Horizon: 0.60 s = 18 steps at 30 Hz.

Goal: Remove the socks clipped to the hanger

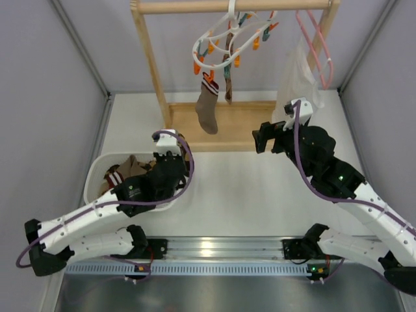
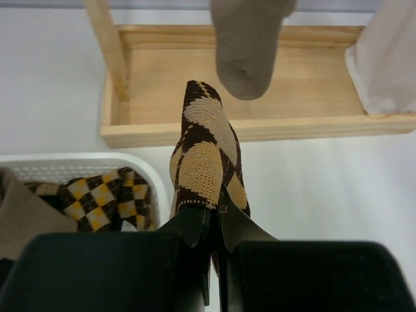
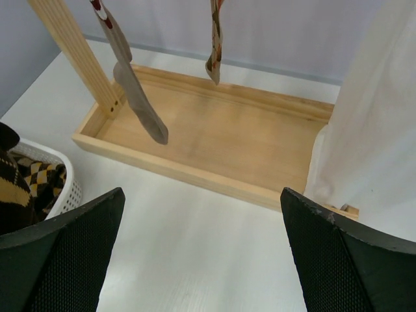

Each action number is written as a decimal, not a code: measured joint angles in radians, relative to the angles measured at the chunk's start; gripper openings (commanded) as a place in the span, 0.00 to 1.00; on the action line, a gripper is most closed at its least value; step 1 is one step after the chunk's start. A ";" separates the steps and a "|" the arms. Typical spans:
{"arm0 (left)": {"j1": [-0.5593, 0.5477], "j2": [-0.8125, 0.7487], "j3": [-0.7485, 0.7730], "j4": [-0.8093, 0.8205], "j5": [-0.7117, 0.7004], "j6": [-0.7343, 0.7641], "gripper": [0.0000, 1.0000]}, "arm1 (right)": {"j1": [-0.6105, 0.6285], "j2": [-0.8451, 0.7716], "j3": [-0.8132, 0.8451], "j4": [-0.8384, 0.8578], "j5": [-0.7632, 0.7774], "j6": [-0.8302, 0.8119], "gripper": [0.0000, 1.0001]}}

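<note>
The white ring hanger (image 1: 229, 38) with orange and teal clips hangs from the wooden rail. Two socks are clipped to it: a grey-brown one (image 1: 208, 109) and a thin argyle one (image 1: 228, 83). In the right wrist view, the grey-brown sock (image 3: 140, 110) and the argyle sock (image 3: 215, 49) dangle over the wooden base. My left gripper (image 2: 214, 211) is shut on the cuff of a brown and tan argyle sock (image 2: 207, 153), beside the basket's right rim. My right gripper (image 3: 202, 193) is wide open and empty, high in front of the rack. It shows as right gripper (image 1: 262, 140) from above.
A white basket (image 1: 97, 170) at the left holds several socks (image 2: 104, 198). The wooden rack's post (image 1: 153, 68) and base tray (image 2: 260, 97) stand at the back. A pink hanger (image 1: 316, 40) carries a white translucent garment (image 3: 374, 123) at the right.
</note>
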 measured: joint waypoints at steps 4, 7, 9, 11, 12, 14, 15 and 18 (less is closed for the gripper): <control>0.187 -0.094 -0.040 -0.071 0.085 -0.043 0.00 | 0.000 -0.034 -0.019 0.002 -0.014 0.030 1.00; 0.372 -0.130 -0.064 -0.102 0.169 -0.064 0.00 | 0.000 -0.042 -0.020 0.003 -0.024 0.042 0.99; 0.477 -0.143 -0.086 -0.113 0.225 -0.080 0.00 | 0.000 -0.045 -0.025 0.005 -0.031 0.045 0.99; 0.554 -0.145 -0.112 -0.122 0.284 -0.099 0.00 | 0.000 -0.046 -0.032 0.005 -0.038 0.050 0.99; 0.595 -0.141 -0.127 -0.124 0.316 -0.110 0.00 | 0.000 -0.046 -0.037 0.008 -0.041 0.052 0.99; 0.669 -0.132 -0.162 -0.127 0.377 -0.132 0.00 | 0.000 -0.046 -0.043 0.010 -0.045 0.058 0.99; 0.702 -0.127 -0.179 -0.129 0.398 -0.146 0.00 | 0.000 -0.046 -0.046 0.010 -0.048 0.060 0.99; 0.787 -0.126 -0.234 -0.130 0.432 -0.188 0.00 | 0.000 -0.046 -0.056 0.017 -0.052 0.062 0.99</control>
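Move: Off to the left hand's left, about 22 cm away, 3 cm farther out and some 24 cm lower, is the middle of the white basket; the hand already holds an argyle sock. The hanging grey sock is roughly 20 cm ahead of this hand, 6 cm to its right and near its height; the wooden frame's base is about 28 cm ahead, 14 cm right and 26 cm below. From the right hand the basket is some 48 cm left, level fore and aft, 32 cm lower. Sweeping left from the open table to over the white basket, the left hand carries the argyle sock about 16 cm, nearly level at first, then sinking some 10 cm towards the socks inside. The wrist swings counter-clockwise nearly 30 degrees and tips further down, with the fingers staying shut on the sock. ##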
